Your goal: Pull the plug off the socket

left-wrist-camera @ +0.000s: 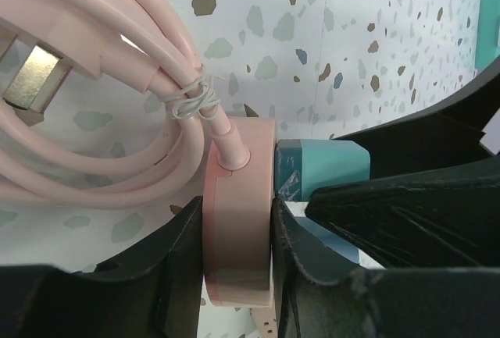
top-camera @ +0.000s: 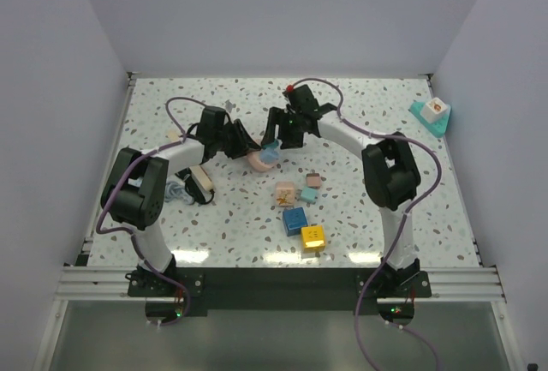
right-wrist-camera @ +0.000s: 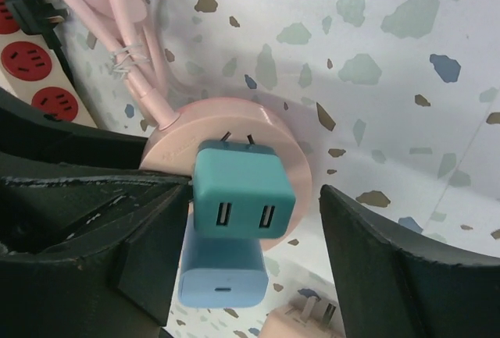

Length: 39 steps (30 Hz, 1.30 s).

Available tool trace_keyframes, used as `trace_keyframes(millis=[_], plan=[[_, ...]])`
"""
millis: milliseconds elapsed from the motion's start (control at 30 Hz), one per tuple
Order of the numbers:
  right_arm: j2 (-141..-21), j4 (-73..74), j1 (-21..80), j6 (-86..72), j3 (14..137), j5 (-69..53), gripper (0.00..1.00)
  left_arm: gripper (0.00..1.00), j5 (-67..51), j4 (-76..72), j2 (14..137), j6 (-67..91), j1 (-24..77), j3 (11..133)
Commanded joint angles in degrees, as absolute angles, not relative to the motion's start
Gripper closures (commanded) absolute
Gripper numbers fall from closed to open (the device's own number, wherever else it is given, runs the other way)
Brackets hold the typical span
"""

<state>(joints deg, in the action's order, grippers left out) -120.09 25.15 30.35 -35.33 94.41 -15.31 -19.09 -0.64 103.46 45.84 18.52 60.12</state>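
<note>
My left gripper (left-wrist-camera: 234,268) is shut on the rim of a round pink socket (left-wrist-camera: 238,213), which it holds on edge above the table. A pink cord (left-wrist-camera: 94,158) coils away from the socket. A teal two-port charger plug (right-wrist-camera: 242,190) sits in the socket (right-wrist-camera: 297,158) face, with its two prongs out of sight. My right gripper (right-wrist-camera: 254,229) stands open around the plug, the left finger close to it and the right finger well apart. In the top view both grippers (top-camera: 248,150) (top-camera: 276,144) meet at the socket (top-camera: 257,162).
A light blue charger (right-wrist-camera: 223,272) shows just below the teal plug. A cream power strip (right-wrist-camera: 31,72) with red outlets lies to the left, with a black plug (right-wrist-camera: 31,2) beside it. Coloured cubes (top-camera: 295,219) lie nearer, and a teal stand (top-camera: 431,116) is at the far right.
</note>
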Motion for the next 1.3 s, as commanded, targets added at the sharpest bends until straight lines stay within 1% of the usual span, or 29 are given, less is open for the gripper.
trace_keyframes(millis=[0, 67, 167, 233, 300, 333, 400, 433, 733, 867, 933, 1000, 1133, 1267], plan=[[-122.60, 24.00, 30.59, -35.33, 96.85, -18.45, 0.30, 1.00, -16.52, 2.20, 102.13, 42.63, 18.81, 60.12], [-124.00, 23.65, 30.50, -35.94, 97.56, -19.42, 0.34, 1.00, -16.52, 2.20, 101.95, 42.71, 18.81, 60.21], [-125.24, 22.50, 30.50, -36.65, 98.08, -20.12, 0.42, 1.00, -16.52, 2.20, 101.78, 42.63, 18.81, 60.21], [-125.68, 22.68, 30.50, -36.91, 98.44, -20.65, 0.51, 1.00, -16.61, 2.20, 101.87, 42.54, 18.90, 60.12], [-125.25, 22.41, 30.41, -36.83, 98.26, -20.31, 0.61, 1.00, -16.44, 2.28, 101.78, 42.45, 18.81, 60.03], [-124.98, 22.33, 30.06, -36.83, 98.17, -20.30, 0.75, 1.00, -16.35, 2.46, 101.78, 42.36, 18.72, 59.86], [-123.50, 22.41, 29.36, -36.83, 97.82, -20.65, 0.87, 1.00, -15.91, 2.81, 101.69, 42.28, 18.81, 59.33], [-122.79, 22.41, 28.31, -36.83, 97.21, -21.00, 1.00, 1.00, -15.73, 2.99, 101.60, 42.10, 18.81, 58.89], [-113.65, 22.50, 18.65, -36.47, 93.08, -28.47, 1.00, 1.00, -14.24, 2.99, 101.34, 41.57, 18.28, 54.15], [-112.24, 22.59, 18.28, -36.73, 93.43, -28.30, 1.00, 1.00, -13.97, 2.55, 101.34, 41.84, 18.19, 53.09], [-111.97, 22.50, 18.98, -37.70, 93.08, -27.52, 1.00, 1.00, -14.06, 2.37, 101.77, 42.10, 18.19, 53.70], [-111.10, 23.29, 20.03, -37.53, 92.81, -23.31, 1.00, 1.00, -14.06, 2.72, 102.21, 42.19, 18.19, 54.49], [-110.66, 25.48, 24.95, -36.74, 92.20, -17.59, 1.00, 1.00, -14.41, 3.42, 104.14, 42.28, 18.19, 57.73], [-110.22, 25.93, 27.33, -36.48, 91.15, -14.94, 1.00, 1.00, -14.06, 4.48, 104.94, 42.10, 18.19, 59.76]])
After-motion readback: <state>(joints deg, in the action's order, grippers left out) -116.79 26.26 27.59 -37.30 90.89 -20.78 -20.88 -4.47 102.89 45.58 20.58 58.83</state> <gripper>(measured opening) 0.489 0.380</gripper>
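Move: The teal plug sits in the pink socket almost between the right hand's open fingers, about 2 cm to its left, level with it fore and aft and 1 cm lower. The socket's middle is some 3 cm back, 3 cm left and 3 cm below the right hand; the blue plug is about 4 cm back, 1 cm left and 3 cm below. From the left hand, still gripping the socket, the teal plug lies about 4 cm to the right, fore-and-aft level, and 1 cm up. The right fingers shut on the teal plug's two sides as the hand settles about 1.5 cm left and 1 cm down. Keeping that grip, it hauls to the right by about 4 cm, a little back and then up, rocking its left side up and partly back again. The left hand keeps its pinch on the pink socket and is drawn some 2 cm right and 1 cm back, then rises a little. ##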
